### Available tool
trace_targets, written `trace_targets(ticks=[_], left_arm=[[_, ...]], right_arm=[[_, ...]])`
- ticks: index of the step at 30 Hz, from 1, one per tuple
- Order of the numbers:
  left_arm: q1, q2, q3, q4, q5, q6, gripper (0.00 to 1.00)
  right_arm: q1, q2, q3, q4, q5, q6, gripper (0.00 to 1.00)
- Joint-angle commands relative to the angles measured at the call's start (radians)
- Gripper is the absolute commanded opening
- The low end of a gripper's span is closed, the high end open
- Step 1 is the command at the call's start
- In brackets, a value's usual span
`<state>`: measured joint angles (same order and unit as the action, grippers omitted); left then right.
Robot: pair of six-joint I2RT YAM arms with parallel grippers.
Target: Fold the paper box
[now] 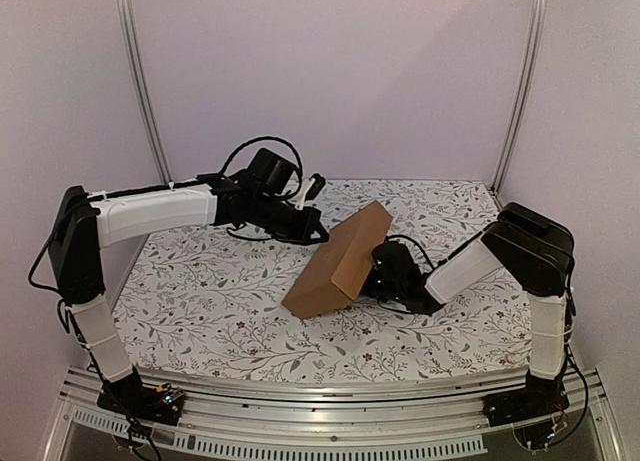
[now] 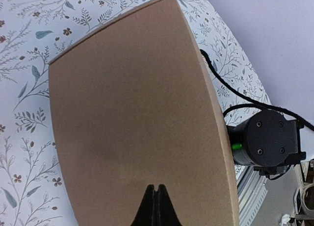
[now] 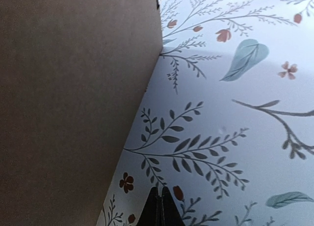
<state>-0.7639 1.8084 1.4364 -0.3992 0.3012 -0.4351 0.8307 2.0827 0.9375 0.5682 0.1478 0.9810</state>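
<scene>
The paper box is a plain brown closed shape, propped on a slant in the middle of the table with its right long side raised. My left gripper reaches in from the left and is shut, its tips close against the box's broad upper panel, with nothing between the jaws. My right gripper is low at the box's right side, partly hidden behind it. In the right wrist view it is shut and empty just over the tablecloth, with the box's side wall beside it on the left.
A white floral tablecloth covers the table. Metal frame posts and pale walls close in the back and sides. A rail runs along the near edge. The right arm's black wrist motor and cable lie just past the box's edge.
</scene>
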Motion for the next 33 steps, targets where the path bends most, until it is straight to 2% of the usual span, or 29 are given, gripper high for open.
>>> trace_targets(ticks=[1,15,26,29,33], left_arm=[[-0.007,-0.010,0.019,0.002,-0.035,0.010,0.00],[0.044,-0.118,-0.099,-0.021,-0.157,0.021,0.00],[0.065,-0.263,-0.281,0.026,-0.265,0.002,0.04],[0.073,-0.267,-0.314,0.048,-0.261,-0.012,0.04],[0.081,-0.243,-0.343,0.071,-0.264,-0.026,0.04]], right_arm=[[-0.032,-0.007,-0.105,-0.167,0.039,-0.040,0.00],[-0.033,-0.238,-0.262,-0.354,0.153,-0.165,0.00],[-0.033,-0.531,-0.314,-0.674,0.265,-0.301,0.00],[-0.033,-0.640,-0.319,-0.720,0.246,-0.329,0.00],[-0.033,-0.720,-0.307,-0.757,0.143,-0.346,0.00]])
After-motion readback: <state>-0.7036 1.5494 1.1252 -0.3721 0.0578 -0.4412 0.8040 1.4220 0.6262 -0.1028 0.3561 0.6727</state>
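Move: The paper box leans over towards the right hand, its big face up to the left. Its middle is about 4 cm left of the right fingertips, 1 cm ahead and roughly 7 cm above them; those shut fingertips are low, under its overhang. From the left fingertips, near its upper edge, the box's middle is about 5 cm right, 2 cm back and 9 cm below. Right hand draws some 15 cm right and back from under the leaning box, left hand 10 cm left. ##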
